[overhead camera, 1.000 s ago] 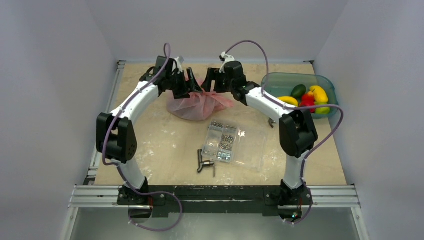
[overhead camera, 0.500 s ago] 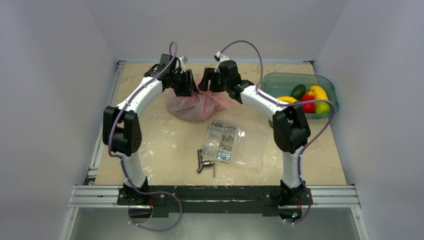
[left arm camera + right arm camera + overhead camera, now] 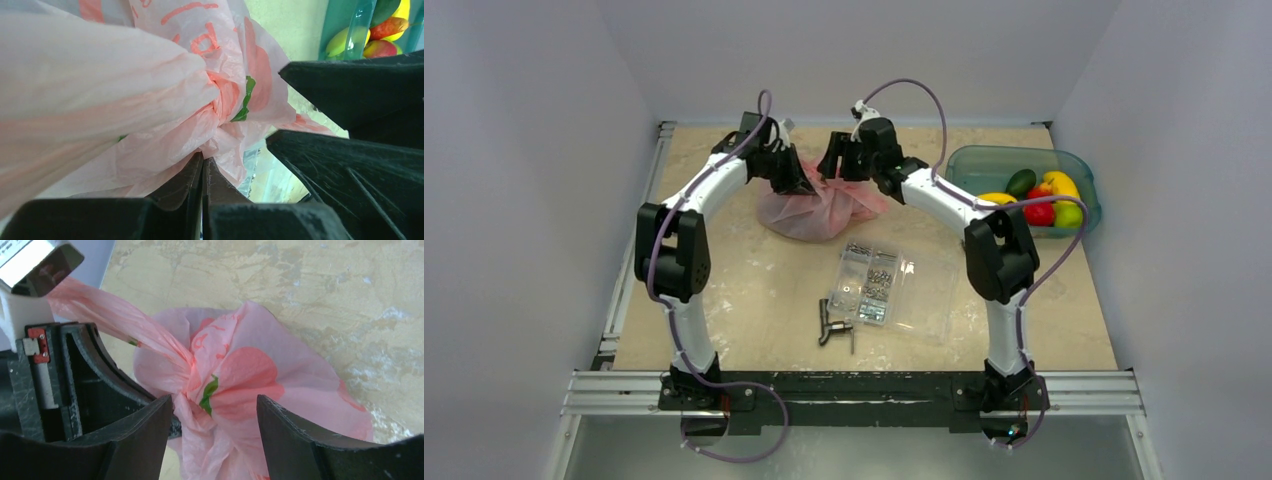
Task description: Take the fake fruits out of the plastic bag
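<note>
The pink plastic bag (image 3: 816,212) lies tied at the back of the table, its knot with a green leaf print (image 3: 244,100) facing the left wrist camera. My left gripper (image 3: 808,186) (image 3: 204,161) is shut, its tips pinching the bag's film just below the knot. My right gripper (image 3: 832,170) (image 3: 215,407) is open, its two fingers pointing at the knot of the bag (image 3: 235,375) without squeezing it. A bag handle (image 3: 95,307) stretches tight toward the upper left. The fake fruits are hidden inside the bag.
A teal bin (image 3: 984,156) at the back right holds yellow, red and green fruit pieces. A clear compartmented screw box (image 3: 876,280) lies at mid-table with a black metal tool (image 3: 832,328) in front of it. Side walls stand close.
The left gripper has closed from open onto the bag's film. The left wrist went down to the bag and the right wrist shifted slightly left, and the right jaws narrowed a little.
</note>
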`<action>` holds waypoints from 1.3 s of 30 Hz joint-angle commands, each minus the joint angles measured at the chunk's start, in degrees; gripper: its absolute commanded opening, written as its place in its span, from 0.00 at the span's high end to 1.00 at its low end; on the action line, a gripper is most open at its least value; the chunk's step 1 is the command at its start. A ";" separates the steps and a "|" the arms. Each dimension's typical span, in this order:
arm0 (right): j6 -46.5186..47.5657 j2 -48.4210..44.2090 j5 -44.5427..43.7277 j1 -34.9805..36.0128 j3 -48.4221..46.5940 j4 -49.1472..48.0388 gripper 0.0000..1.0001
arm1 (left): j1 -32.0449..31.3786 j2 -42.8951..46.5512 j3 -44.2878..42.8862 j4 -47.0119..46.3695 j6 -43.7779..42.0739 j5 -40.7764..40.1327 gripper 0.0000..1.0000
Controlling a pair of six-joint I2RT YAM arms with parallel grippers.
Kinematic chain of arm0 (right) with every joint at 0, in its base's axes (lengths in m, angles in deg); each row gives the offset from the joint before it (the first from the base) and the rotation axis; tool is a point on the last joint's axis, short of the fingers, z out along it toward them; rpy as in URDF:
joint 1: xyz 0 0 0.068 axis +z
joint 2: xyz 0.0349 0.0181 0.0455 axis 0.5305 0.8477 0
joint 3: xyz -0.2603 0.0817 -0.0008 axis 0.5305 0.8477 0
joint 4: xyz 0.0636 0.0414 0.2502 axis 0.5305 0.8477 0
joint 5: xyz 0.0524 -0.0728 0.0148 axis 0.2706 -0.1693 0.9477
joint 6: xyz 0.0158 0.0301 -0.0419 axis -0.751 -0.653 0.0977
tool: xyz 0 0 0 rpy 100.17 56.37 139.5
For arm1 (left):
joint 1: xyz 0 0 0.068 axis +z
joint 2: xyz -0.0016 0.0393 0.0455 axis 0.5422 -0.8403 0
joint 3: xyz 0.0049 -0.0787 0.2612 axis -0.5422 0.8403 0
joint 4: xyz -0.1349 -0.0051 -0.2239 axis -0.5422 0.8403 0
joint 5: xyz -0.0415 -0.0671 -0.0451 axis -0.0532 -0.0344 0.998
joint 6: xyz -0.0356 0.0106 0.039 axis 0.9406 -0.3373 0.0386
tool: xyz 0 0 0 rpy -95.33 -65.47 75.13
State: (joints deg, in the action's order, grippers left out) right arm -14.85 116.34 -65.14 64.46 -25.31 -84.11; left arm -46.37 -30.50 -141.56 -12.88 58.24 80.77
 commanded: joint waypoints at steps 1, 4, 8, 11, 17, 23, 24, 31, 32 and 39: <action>-1.40 3.59 -0.47 0.81 -5.74 0.51 0.37 | 0.53 0.88 0.67 -2.86 2.48 2.16 1.00; -1.75 6.92 -0.59 1.30 -9.08 2.14 0.41 | 0.53 1.45 1.24 -2.96 3.45 1.64 1.00; -3.20 8.56 -1.12 1.47 -10.82 2.45 0.56 | 0.53 2.17 1.80 -2.25 4.18 0.22 1.00; -4.44 7.51 -1.97 1.50 -10.05 1.21 0.72 | 0.64 2.01 1.10 0.80 4.92 -3.40 1.00; -7.69 -0.47 0.22 -0.15 -0.14 -6.24 0.96 | 4.49 1.55 2.88 1.99 8.53 -6.39 1.00; -8.73 -4.42 12.48 -2.29 6.85 -15.98 1.00 | 5.98 4.85 4.45 -2.58 9.10 -2.54 1.00; -8.04 -3.76 13.75 -2.30 6.12 -15.28 1.00 | 5.98 5.64 5.00 -3.89 9.43 -1.30 1.00; -7.03 -4.78 16.00 -2.20 9.21 -18.77 1.00 | 4.59 8.56 4.87 -8.24 4.60 3.84 0.66; -7.07 -4.67 16.19 -2.22 9.28 -18.76 1.00 | 4.25 8.68 4.69 -8.54 4.05 4.53 0.56; -7.53 -4.47 17.05 -1.70 8.91 -18.53 0.95 | 1.24 6.53 3.41 -9.36 3.27 8.68 0.29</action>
State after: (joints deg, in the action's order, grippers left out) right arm -22.28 114.01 -50.91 62.04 -16.00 -99.08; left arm -43.68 -23.92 -135.68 -20.12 63.42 85.43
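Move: For my open right hand, the bag's knot lies about 2 cm ahead, 3 cm left and 4 cm below. The bag's body is some 7 cm back, 3 cm left and 12 below; the parts box 23 back, 7 right and 16 below. My left hand, shut on a fold, has the knot 4 cm ahead, 2 right, 1 below; the bag's body 4 back, 1 right, 8 below. I reach my right hand down about 4 cm, left and forward onto the bag's knot, pinch the gathered plastic there, then lift it and draw back, rolling slightly. Meanwhile my left hand, still shut, tugs some 5 cm left and a little down, then opens wide, letting go of its fold, and comes back right and up beside the knot. ##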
